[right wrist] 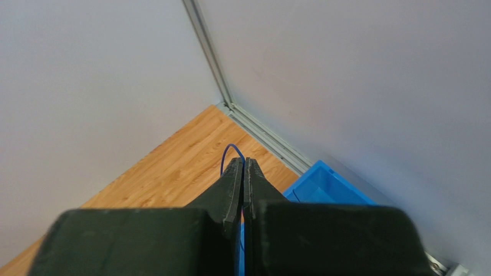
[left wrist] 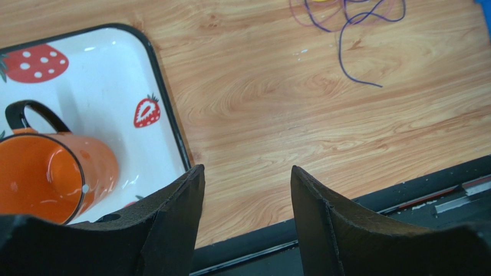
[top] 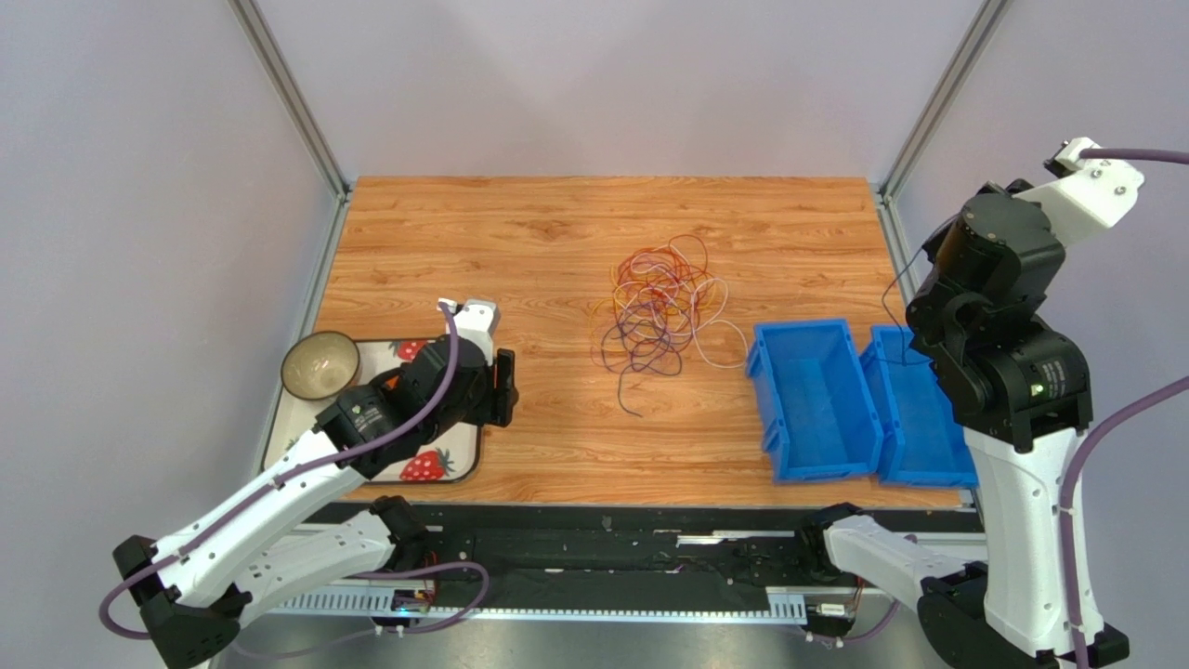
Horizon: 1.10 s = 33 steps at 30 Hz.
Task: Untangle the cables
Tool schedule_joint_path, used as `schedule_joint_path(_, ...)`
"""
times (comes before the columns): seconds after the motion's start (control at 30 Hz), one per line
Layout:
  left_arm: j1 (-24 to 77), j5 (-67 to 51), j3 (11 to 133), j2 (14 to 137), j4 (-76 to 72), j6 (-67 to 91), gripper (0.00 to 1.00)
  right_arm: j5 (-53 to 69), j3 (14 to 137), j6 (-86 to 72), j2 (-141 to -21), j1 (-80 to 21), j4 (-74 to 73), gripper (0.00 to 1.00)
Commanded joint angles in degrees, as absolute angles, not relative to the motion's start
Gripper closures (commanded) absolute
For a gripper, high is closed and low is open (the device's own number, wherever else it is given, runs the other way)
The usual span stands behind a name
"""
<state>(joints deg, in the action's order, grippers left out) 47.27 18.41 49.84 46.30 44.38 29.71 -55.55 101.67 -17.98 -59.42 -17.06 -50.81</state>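
Observation:
The cables [top: 660,298] lie in a loose tangle of orange, red, purple, white and yellow loops on the middle of the wooden table. Purple strands of the cables [left wrist: 357,26] show at the top of the left wrist view. My left gripper [top: 503,388] [left wrist: 246,168] is well above the table, over the tray's right edge, left of the tangle and apart from it. It is open with only bare wood between its fingers. My right gripper [right wrist: 242,163] [top: 931,251] is raised above the blue bins, shut on one thin blue cable [right wrist: 225,156] that loops out past its fingertips and hangs down.
A strawberry-patterned tray [left wrist: 167,109] [top: 465,463] at the near left holds an orange mug [left wrist: 52,172] and a bowl [top: 320,365]. Two blue bins [top: 817,402] [top: 917,411] stand side by side at the near right. The black front rail [left wrist: 323,221] runs along the table's near edge.

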Motion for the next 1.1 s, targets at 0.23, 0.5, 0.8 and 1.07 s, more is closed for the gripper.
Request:
schedule_joint_path(0.23, 47.29, 17.05, 52.65, 46.15, 53.00, 31.02, 0.35, -65.57, 96.42, -18.10, -59.24, -11.97, -52.21, 1.00)
schedule_joint_path(0.5, 47.37, 17.75, 51.42, 44.56, 52.38, 31.20, 0.36, -61.36, 93.43, -20.12, -61.70, -2.12, -52.29, 1.00)
schedule_joint_path(0.8, 47.46, 18.19, 51.15, 44.30, 52.29, 31.46, 0.38, -49.50, 88.78, -24.60, -62.58, 9.30, -52.12, 1.00)
schedule_joint_path(1.07, 48.07, 19.25, 51.33, 46.75, 52.65, 32.08, 0.40, -39.47, 76.92, -26.81, -60.38, 14.85, -46.07, 1.00)
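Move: The right hand holds one blue cable, free of the pile. The right-hand blue bin, where the cable is being taken, lies about 15 cm to this hand's right, 5 cm farther out and some 44 cm below. The left-hand bin is roughly 3 cm left and 5 cm ahead; the cable pile is around 31 cm left and 28 cm ahead. From the empty left hand, the right-hand bin is some 78 cm right, 9 cm ahead and 15 cm lower. Down and to its right, the right hand carries the blue cable towards the right-hand bin, sinking about 14 cm and shifting some 10 cm sideways, with the drop quickening late. Its wrist swings clockwise and tips the fingers down towards the bin, while they stay shut on the cable. The open left hand eases slightly back, left and down, then stops by the tray, touching nothing. ##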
